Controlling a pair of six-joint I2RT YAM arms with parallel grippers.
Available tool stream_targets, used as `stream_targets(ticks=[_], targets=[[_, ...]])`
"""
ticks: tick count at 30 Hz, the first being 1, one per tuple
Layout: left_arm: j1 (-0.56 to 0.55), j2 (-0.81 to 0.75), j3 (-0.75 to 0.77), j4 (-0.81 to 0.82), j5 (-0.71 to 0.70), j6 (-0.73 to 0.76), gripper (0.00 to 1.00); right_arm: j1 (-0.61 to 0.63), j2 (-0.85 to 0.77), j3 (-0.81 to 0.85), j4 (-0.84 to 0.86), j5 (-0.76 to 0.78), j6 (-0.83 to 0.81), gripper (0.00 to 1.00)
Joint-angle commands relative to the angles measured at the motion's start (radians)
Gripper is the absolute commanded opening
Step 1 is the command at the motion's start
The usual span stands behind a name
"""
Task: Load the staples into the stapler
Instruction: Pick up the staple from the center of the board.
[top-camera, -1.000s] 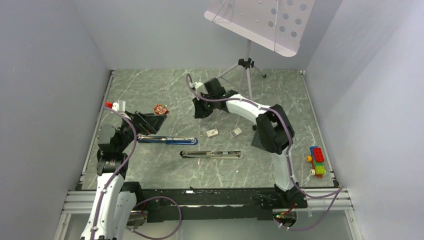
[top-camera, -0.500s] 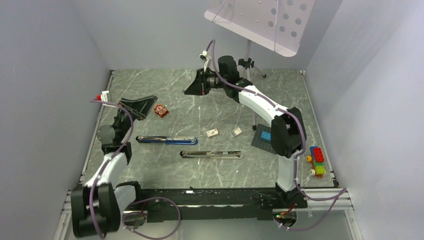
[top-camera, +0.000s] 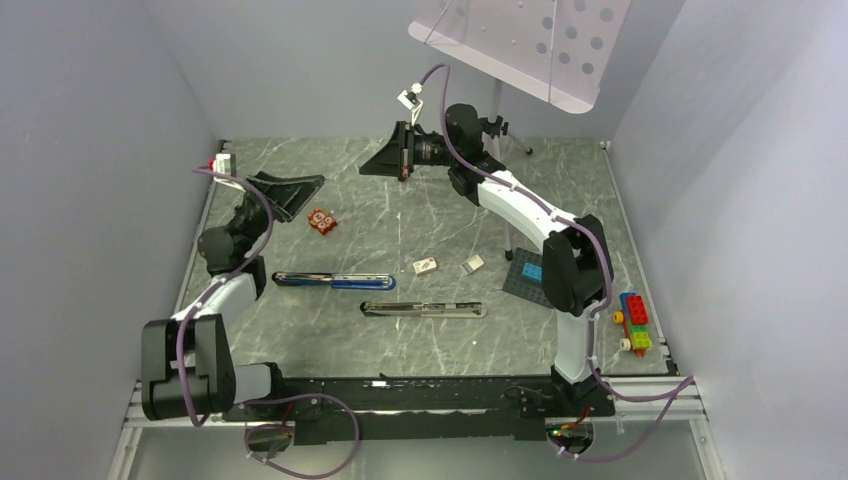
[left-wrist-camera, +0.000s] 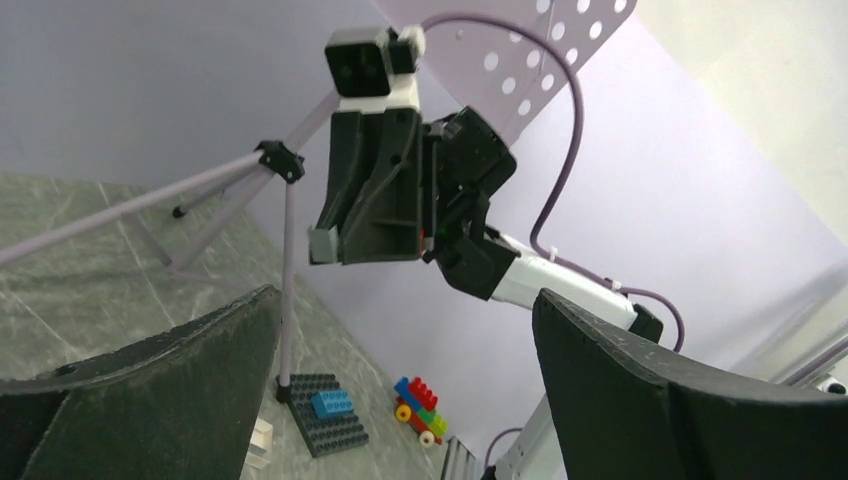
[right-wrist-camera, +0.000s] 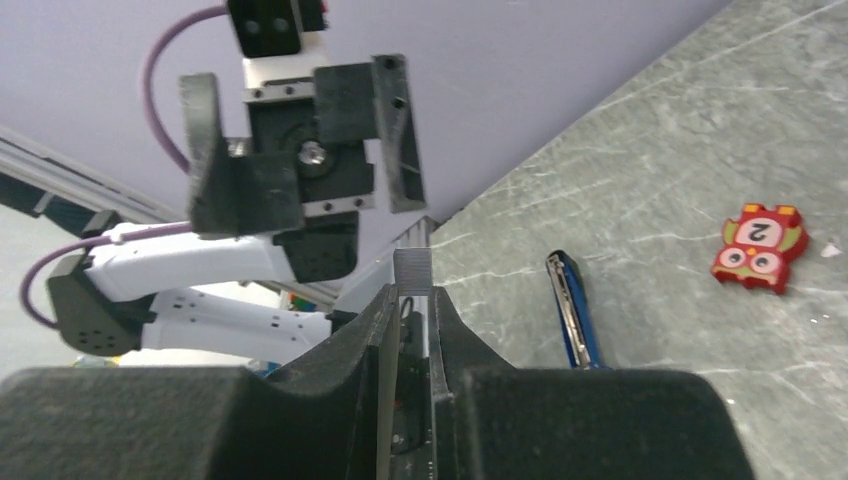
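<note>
My right gripper (top-camera: 368, 166) hangs high over the back of the table, pointing left, shut on the staples (right-wrist-camera: 412, 271), a tiny grey block that sticks out past its fingertips. The left wrist view shows the same block (left-wrist-camera: 322, 243) at the tip of the right gripper (left-wrist-camera: 335, 242). A blue stapler (top-camera: 335, 281) lies open on the table's left side, also seen as the blue stapler (right-wrist-camera: 570, 312) in the right wrist view. A silver and black stapler (top-camera: 423, 309) lies open nearer the front. My left gripper (top-camera: 300, 188) is raised at the left, open and empty, facing the right gripper.
A red owl tile (top-camera: 321, 220) lies near the left gripper. Two small pale blocks (top-camera: 425, 265) (top-camera: 472, 264) sit mid-table. A dark brick baseplate (top-camera: 527, 275) with a blue brick and a brick car (top-camera: 632, 322) are at the right. A tripod stand (top-camera: 492, 130) rises at the back.
The right gripper rose from the table at the back and turned to point left with the staples. The left arm lifted and moved toward the back of the table, jaws still wide.
</note>
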Motion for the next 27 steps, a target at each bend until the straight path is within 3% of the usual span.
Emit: stream_targets(ticks=[1,11,20,27], targets=[[-0.055,0.054,0.049,0.053,0.029,0.047,0.99,0.002,-0.042,0.034,0.163,-0.05,0.137,0.17],[-0.131,0.142,0.136,0.07,-0.035,0.043,0.94,0.017,-0.04,0.027,0.204,-0.085,0.172,0.17],[-0.195,0.202,0.159,0.105,-0.055,0.015,0.74,0.025,-0.04,0.019,0.228,-0.101,0.197,0.17],[-0.199,0.176,0.154,0.061,-0.073,0.048,0.66,0.024,-0.051,0.001,0.217,-0.103,0.188,0.16]])
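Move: The staple is already pinched in the right fingertips, its middle only about 1 cm to the left of that hand's point. From the open left hand it lies about 9 cm to the right, 5 ahead and 3 lower. Down on the table, some 34 cm below the left hand, are the blue stapler, roughly 1 cm ahead and 3 to the right, and the red owl, about 17 ahead and straight in line. The staple, held up in the right fingers' unchanged grip, is brought back and up by roughly 3 cm each into line with the left gripper. Meanwhile the left hand travels about 6 cm to its right and a little forward towards the staple, swinging slightly clockwise, its fingers closing from wide open to about two thirds. ##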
